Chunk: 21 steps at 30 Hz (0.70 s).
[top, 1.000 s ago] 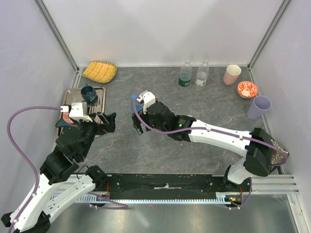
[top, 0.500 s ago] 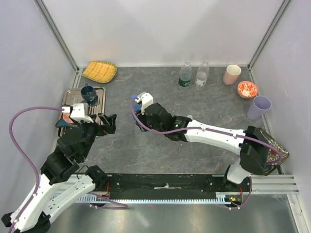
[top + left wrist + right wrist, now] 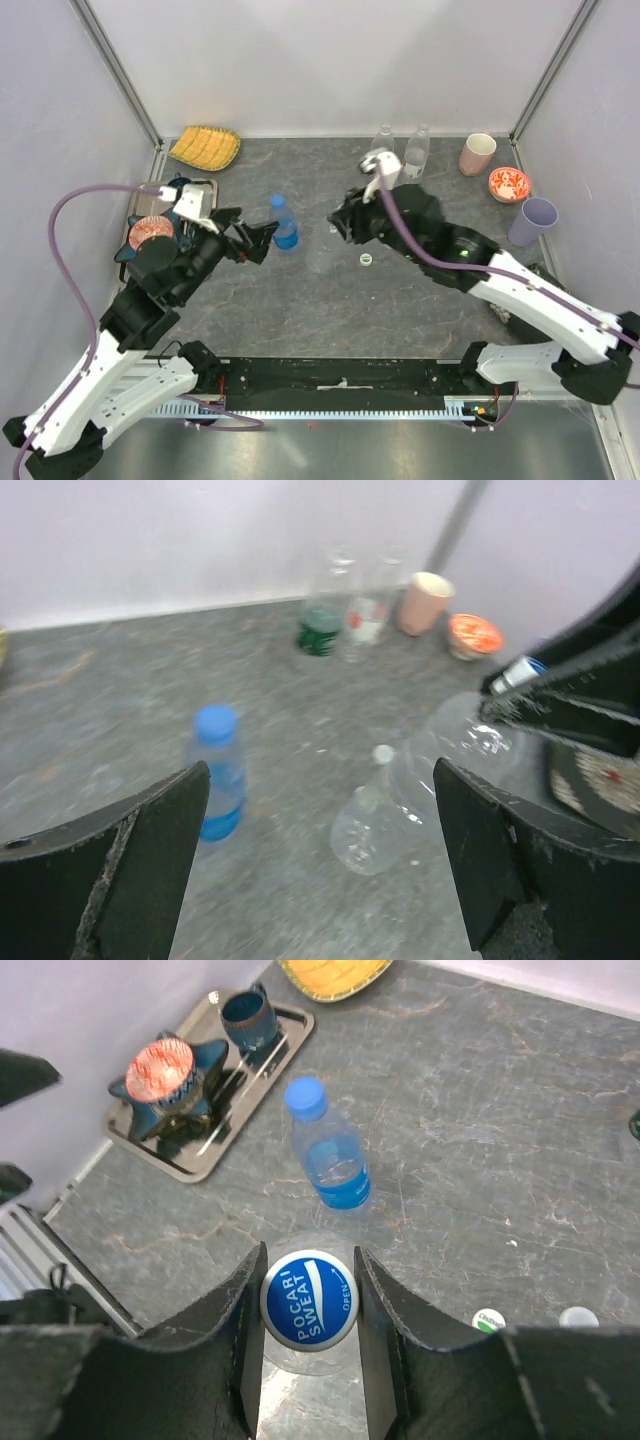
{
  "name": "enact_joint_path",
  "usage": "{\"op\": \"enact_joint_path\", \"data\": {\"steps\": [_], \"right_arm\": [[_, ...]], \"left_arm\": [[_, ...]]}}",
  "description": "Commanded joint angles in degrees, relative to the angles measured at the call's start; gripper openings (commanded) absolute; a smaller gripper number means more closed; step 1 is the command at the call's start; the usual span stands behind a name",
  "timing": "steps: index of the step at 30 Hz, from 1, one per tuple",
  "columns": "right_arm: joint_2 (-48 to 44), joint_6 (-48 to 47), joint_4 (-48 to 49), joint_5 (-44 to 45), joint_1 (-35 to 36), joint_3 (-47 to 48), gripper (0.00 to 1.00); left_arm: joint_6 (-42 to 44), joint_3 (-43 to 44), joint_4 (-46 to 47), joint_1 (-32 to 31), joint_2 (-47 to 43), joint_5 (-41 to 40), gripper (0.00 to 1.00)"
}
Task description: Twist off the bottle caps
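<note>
My right gripper [image 3: 307, 1295] [image 3: 343, 222] is shut on the white-and-blue bottle cap [image 3: 306, 1298]. A clear bottle [image 3: 300, 1358] [image 3: 390, 825] hangs from that cap above the table. The blue-tinted bottle [image 3: 285, 230] [image 3: 335, 1160] stands upright with its blue cap [image 3: 305, 1097] on. My left gripper [image 3: 261, 241] [image 3: 320, 810] is open just left of it, with nothing between its fingers. A white-and-green cap [image 3: 366, 260] [image 3: 489, 1320] and a plain white cap [image 3: 578, 1316] lie loose on the table. Two more bottles [image 3: 415, 152] [image 3: 322, 620] stand at the back wall.
A metal tray [image 3: 205, 185] at the left holds a dark blue cup [image 3: 180, 190] and a red-patterned bowl [image 3: 152, 235]. A yellow dish [image 3: 205, 147] lies at the back left. A pink cup [image 3: 477, 154], a red bowl [image 3: 510, 184] and a purple cup [image 3: 535, 220] stand at the right.
My right gripper has shut on the white-and-blue cap and swung right and back, away from the blue bottle. My left gripper has reached right, toward the blue bottle.
</note>
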Motion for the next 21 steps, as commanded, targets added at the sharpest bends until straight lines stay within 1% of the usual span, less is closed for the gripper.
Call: {"op": "enact_joint_path", "data": {"steps": [1, 2, 3, 4, 5, 6, 7, 8, 9, 10, 11, 12, 16, 21], "right_arm": [[-6.5, 4.8, -3.9, -11.7, -6.2, 0.8, 0.0], [-7.3, 5.4, -3.8, -14.4, -7.2, 0.4, 0.0], [-7.9, 6.4, -3.8, -15.8, -8.1, 0.3, 0.0], [-8.9, 6.6, -3.8, -18.3, -9.4, 0.3, 0.0], [-9.3, 7.0, -3.8, -20.8, -9.9, 0.6, 0.0], [-9.8, 7.2, -3.8, -21.6, -10.2, 0.7, 0.0], [-10.6, 7.5, -3.7, -22.5, -10.8, 0.8, 0.0], [-10.8, 7.8, -3.6, -24.7, -11.1, 1.2, 0.0], [-11.1, 8.1, -3.3, -26.5, -11.5, 1.4, 0.0], [-11.3, 9.0, -2.6, -27.8, -11.9, 1.7, 0.0], [-11.4, 9.3, -2.3, -29.0, -11.9, 2.4, 0.0], [-11.4, 9.5, -1.9, -30.7, -11.9, 2.7, 0.0], [-11.5, 9.5, -1.3, -30.9, -11.9, 4.5, 0.0], [-10.7, 9.3, 1.6, -31.5, -12.0, 4.9, 0.0]], "left_arm": [[1.0, 6.7, 11.3, 0.6, 9.2, 20.1, 0.99], [0.1, 8.4, 12.4, 1.1, 10.9, 27.9, 0.99], [-0.9, 9.1, 14.0, 2.6, 12.6, 32.4, 0.99], [-3.9, 9.5, 17.3, 3.6, 15.2, 36.7, 0.99], [-5.7, 9.9, 19.7, 4.6, 16.6, 43.8, 0.99], [-7.5, 9.9, 22.3, 6.6, 17.4, 47.1, 0.99], [-11.1, 9.3, 27.8, 7.5, 18.4, 50.2, 0.99], [-12.9, 9.1, 30.5, 8.6, 20.2, 56.5, 1.0], [-14.8, 8.7, 33.1, 10.4, 21.0, 59.6, 1.0], [-17.4, 8.7, 35.3, 11.0, 22.0, 62.0, 1.0], [-18.0, 8.8, 37.6, 11.4, 23.8, 65.3, 1.0], [-18.2, 9.1, 38.2, 11.7, 24.7, 66.7, 0.99], [-19.7, 9.7, 40.3, 11.7, 27.2, 74.1, 1.0], [-18.5, 7.7, 39.7, 11.5, 27.5, 76.6, 1.0]]}}
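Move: The right hand already holds the clear bottle by its cap; the bottle's middle hangs about 9 cm below that hand, 4 cm to its left and 1 cm farther out. From the empty left hand the same middle lies some 14 cm to the right, 1 cm ahead and 8 cm down. The blue bottle stands about 15 cm ahead of the left hand, 5 cm right and 24 cm below. A loose green cap lies roughly 10 cm ahead of the right hand, 12 cm right and 32 cm below. Rightward and some 5 cm up, the left hand sweeps about 14 cm towards the hanging bottle, turning nearly 60 degrees clockwise so its wide-open fingers face the bottle. The right hand keeps its pinch on the cap, lifts about 7.5 cm, goes a little right first, then draws back, rolling its left side up and turning slightly counter-clockwise. ##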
